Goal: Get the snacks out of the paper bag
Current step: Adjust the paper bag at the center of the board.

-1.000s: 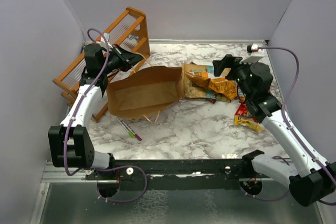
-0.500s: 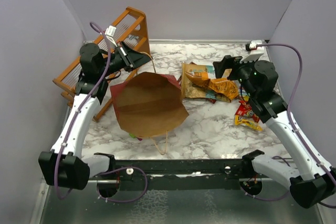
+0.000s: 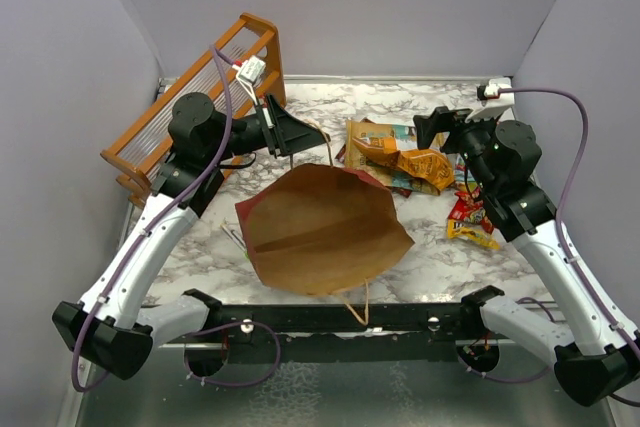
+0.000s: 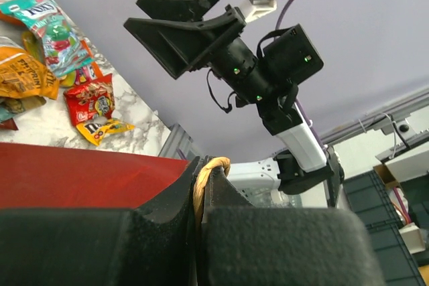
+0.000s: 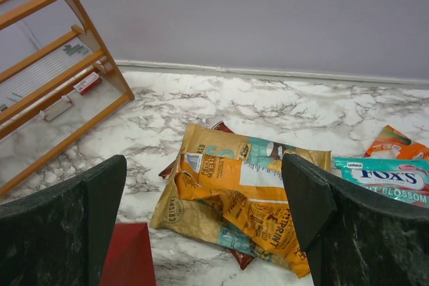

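The paper bag [image 3: 325,232] hangs tilted over the table's middle, its brown inside facing up and its dark red outside [image 4: 80,175] showing in the left wrist view. My left gripper [image 3: 300,135] is shut on the bag's tan twisted handle [image 4: 212,164], which is pinched between the fingertips. The bag's other handle [image 3: 358,302] dangles at its near edge. The snacks [image 3: 400,159] lie in a pile on the marble right of the bag: tan and orange packets [image 5: 248,192], a teal one [image 5: 392,180], and red and yellow ones [image 3: 470,222]. My right gripper [image 3: 437,127] hovers open over the pile, holding nothing.
An orange wooden rack [image 3: 195,97] stands at the back left, behind the left arm, and shows again [image 5: 60,65] in the right wrist view. Purple walls close in the table on three sides. The arms' base rail [image 3: 340,322] runs along the near edge.
The left arm has lifted the bag by its handle and carried it right and nearer. The bag went from upright to hanging tilted, and now covers part of the markers. The right gripper drifted slightly right.
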`<state>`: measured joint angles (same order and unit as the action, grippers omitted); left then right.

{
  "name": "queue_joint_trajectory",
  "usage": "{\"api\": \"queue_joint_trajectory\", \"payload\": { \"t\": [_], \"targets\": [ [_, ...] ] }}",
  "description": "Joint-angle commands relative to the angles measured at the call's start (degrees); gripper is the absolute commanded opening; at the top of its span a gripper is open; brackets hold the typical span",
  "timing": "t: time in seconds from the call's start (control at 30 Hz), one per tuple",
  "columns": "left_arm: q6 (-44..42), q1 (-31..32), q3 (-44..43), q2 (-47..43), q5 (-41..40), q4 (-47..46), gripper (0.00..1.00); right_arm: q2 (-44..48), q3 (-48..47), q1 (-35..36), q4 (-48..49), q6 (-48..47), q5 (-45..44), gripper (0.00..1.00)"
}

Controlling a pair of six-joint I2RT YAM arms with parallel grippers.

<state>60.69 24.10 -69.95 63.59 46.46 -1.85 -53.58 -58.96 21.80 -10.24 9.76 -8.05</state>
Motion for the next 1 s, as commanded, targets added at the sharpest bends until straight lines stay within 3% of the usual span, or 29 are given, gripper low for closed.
{"api": "queue_joint_trajectory", "payload": {
  "t": [0.0,0.27,0.43,0.8,0.97],
  "targets": [
    [0.64,1.3,0.1,-0.37,-0.93,-2.06,0.0,0.98,-0.04,0.34,0.51,-0.76,-1.56,0.99],
    [-2.85,1.23,1.93,7.75,-2.6,1.07,0.0,1.36,-0.72,0.34,-0.05,-1.12,-1.69,0.99],
    [-11.49,0.86,-4.01,15.0,-5.0,11.09,0.0,1.86,-0.33,0.35,-0.31,-1.63,-2.18,0.99],
    [-17.01,0.46,-7.31,21.32,-7.85,15.17,0.0,2.09,0.15,0.3,0.4,-2.38,-2.47,0.99],
    [-19.73,0.34,-12.66,24.38,-8.17,17.77,0.0,1.92,-0.3,0.35,0.16,-2.39,-2.29,0.99]
  ]
}}
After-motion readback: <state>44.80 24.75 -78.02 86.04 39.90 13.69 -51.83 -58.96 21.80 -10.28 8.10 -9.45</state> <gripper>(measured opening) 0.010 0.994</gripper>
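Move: The left hand holds the empty paper bag by its far twine handle, the bag's middle about 22 cm below and 5 cm back of it, straight in line. The middle of the board lies some 8 cm ahead and 42 cm below. On the board, the orange snack pile is about 17 cm ahead and 18 cm right, the pens 7 cm back and 19 cm left. From the right hand, the board's middle is 19 cm left, 3 cm back, 33 cm down. Still pinching the twine handle, the left hand lowers the paper bag towards the board by about 14 cm while reaching some 10 cm forward, drifting slightly right. It drops quickly, then levels off and creeps on forward; the fingers, pointing right, tip down by roughly 20 degrees and stay shut. ##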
